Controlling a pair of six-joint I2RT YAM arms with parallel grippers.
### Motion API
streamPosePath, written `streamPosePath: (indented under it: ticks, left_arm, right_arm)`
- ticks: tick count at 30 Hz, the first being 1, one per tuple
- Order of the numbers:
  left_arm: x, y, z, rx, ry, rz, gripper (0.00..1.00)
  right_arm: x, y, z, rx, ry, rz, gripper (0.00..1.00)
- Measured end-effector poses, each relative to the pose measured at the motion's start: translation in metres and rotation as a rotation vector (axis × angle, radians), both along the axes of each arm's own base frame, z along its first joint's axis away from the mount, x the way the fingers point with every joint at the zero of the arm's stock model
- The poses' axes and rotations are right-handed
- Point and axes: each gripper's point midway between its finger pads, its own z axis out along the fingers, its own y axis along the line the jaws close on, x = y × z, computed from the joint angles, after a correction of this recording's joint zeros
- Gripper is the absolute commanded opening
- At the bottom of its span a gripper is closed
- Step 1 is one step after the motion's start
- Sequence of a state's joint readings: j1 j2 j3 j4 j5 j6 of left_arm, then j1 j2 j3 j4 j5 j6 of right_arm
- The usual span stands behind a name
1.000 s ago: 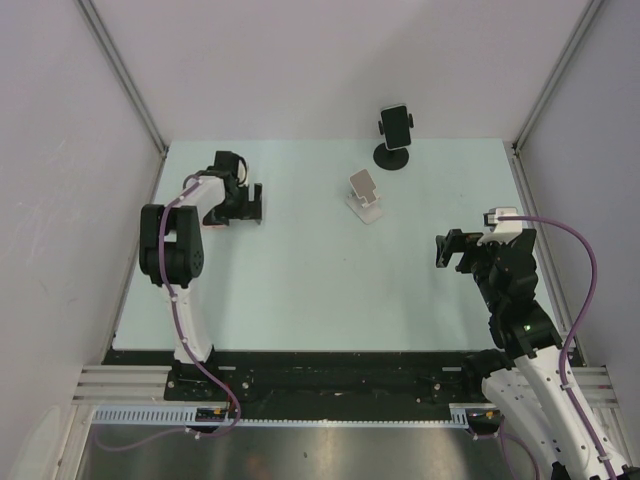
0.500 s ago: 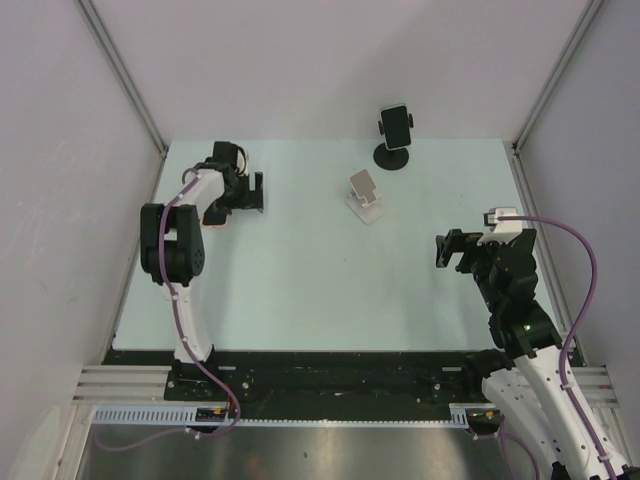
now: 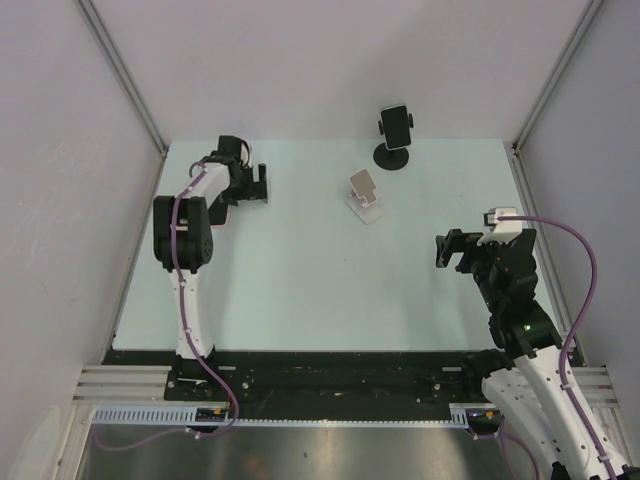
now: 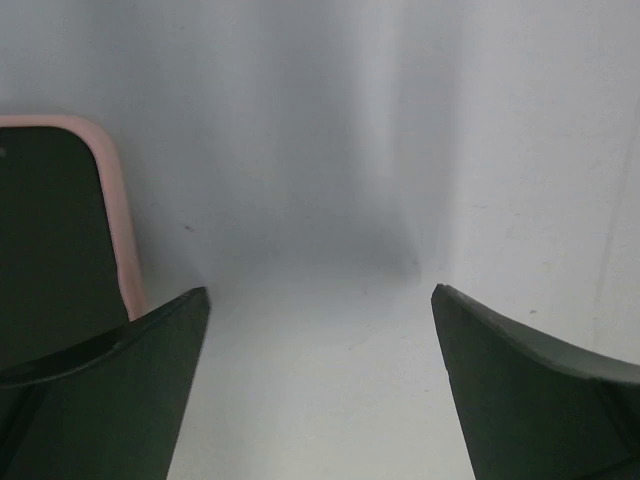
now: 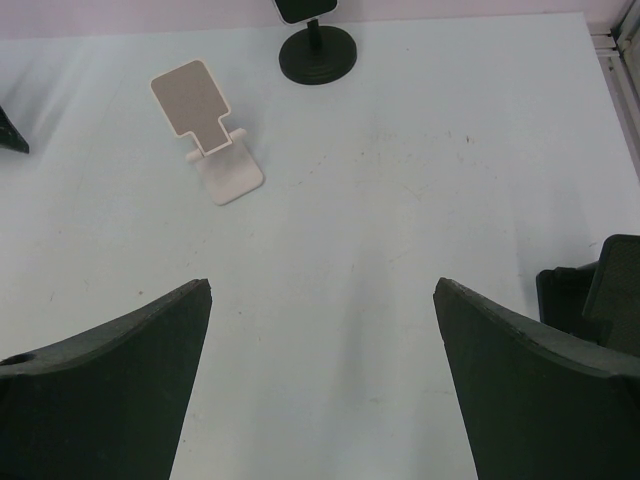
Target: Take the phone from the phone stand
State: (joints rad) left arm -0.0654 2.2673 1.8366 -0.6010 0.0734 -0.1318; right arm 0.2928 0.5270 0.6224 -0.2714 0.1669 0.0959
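Observation:
A phone (image 4: 50, 230) with a dark screen and a pink case shows at the left edge of the left wrist view, just beyond my left finger. My left gripper (image 4: 320, 295) is open with only bare table between its fingers. From above, it (image 3: 255, 185) sits at the table's far left, and the arm covers part of the phone. The white phone stand (image 3: 365, 195) with a tan plate stands near the far middle with nothing on it, also in the right wrist view (image 5: 215, 140). My right gripper (image 3: 447, 250) hovers open at the right, its fingers (image 5: 120, 370) wide apart.
A black stand (image 3: 393, 150) with a round base and a clamp head is at the back edge behind the white one. Grey walls close the table on the left, back and right. Part of my right arm (image 5: 595, 300) shows at the right edge.
My left gripper has moved toward the back of the table, still open. The right arm has not moved.

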Motion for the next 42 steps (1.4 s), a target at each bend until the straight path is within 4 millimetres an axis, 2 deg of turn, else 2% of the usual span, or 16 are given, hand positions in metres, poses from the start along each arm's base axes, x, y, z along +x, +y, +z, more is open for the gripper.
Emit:
streamPosePath:
  ticks: [2,15,22,25,28,31,34,38,40,42]
  left_arm:
    - [0.0,0.004,-0.008,0.011,0.013,0.01,0.99]
    - [0.003,0.029,-0.009,0.063,0.006,0.106,0.99]
    - [0.004,0.029,-0.007,0.05,0.005,0.122,1.0]
    - [0.003,0.021,0.004,0.03,-0.009,0.106,1.0]
    - [0.002,0.012,0.032,0.0,-0.051,0.09,1.0]
    - [-0.006,-0.001,0.084,-0.032,-0.136,0.067,1.0]
    - [-0.025,-0.018,0.16,-0.067,-0.281,0.029,1.0]
    - [-0.071,-0.036,0.245,-0.109,-0.465,-0.027,1.0]
    - [-0.099,-0.04,0.268,-0.12,-0.523,-0.048,1.0]
    - [-0.123,-0.039,0.275,-0.122,-0.552,-0.058,1.0]
  right_arm:
    - [0.0,0.0,0.0,0.0,0.0,0.0,0.99]
    - [0.0,0.0,0.0,0.0,0.0,0.002,0.99]
    - [-0.001,0.003,0.0,0.001,0.0,0.014,0.99]
    - [-0.001,0.007,0.001,0.005,-0.002,0.034,0.99]
    - [0.001,0.013,0.001,0.014,-0.003,0.065,0.99]
    - [0.008,0.023,-0.005,0.029,0.024,0.098,0.99]
    - [0.018,0.038,-0.013,0.053,0.081,0.149,0.99]
    - [0.039,0.066,-0.019,0.063,0.158,0.227,0.99]
    - [0.05,0.083,-0.022,0.05,0.194,0.265,0.99]
    - [0.064,0.096,-0.022,0.027,0.212,0.292,0.99]
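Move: Beside the open left hand, the nearer phone lies flat on the table, its middle about 9 cm to the left, level fore and aft and 2 cm below; the second phone lies about 9 cm farther left. For the right hand, the empty white stand is some 27 cm ahead, 20 cm left and 20 cm lower; the black stand holding a phone is 41 cm ahead and 12 left, the folded black stand 8 ahead and 14 right. The left hand's left finger pushes the nearer phone's right edge leftward along the table, the hand going about 3 cm with a slight counter-clockwise turn; it then lifts clear, rising some 28 cm and drawing back while the fingers tip up towards level. Late on, the open right hand sets off left and forward towards the white stand, turning counter-clockwise and tipping its fingers down. ##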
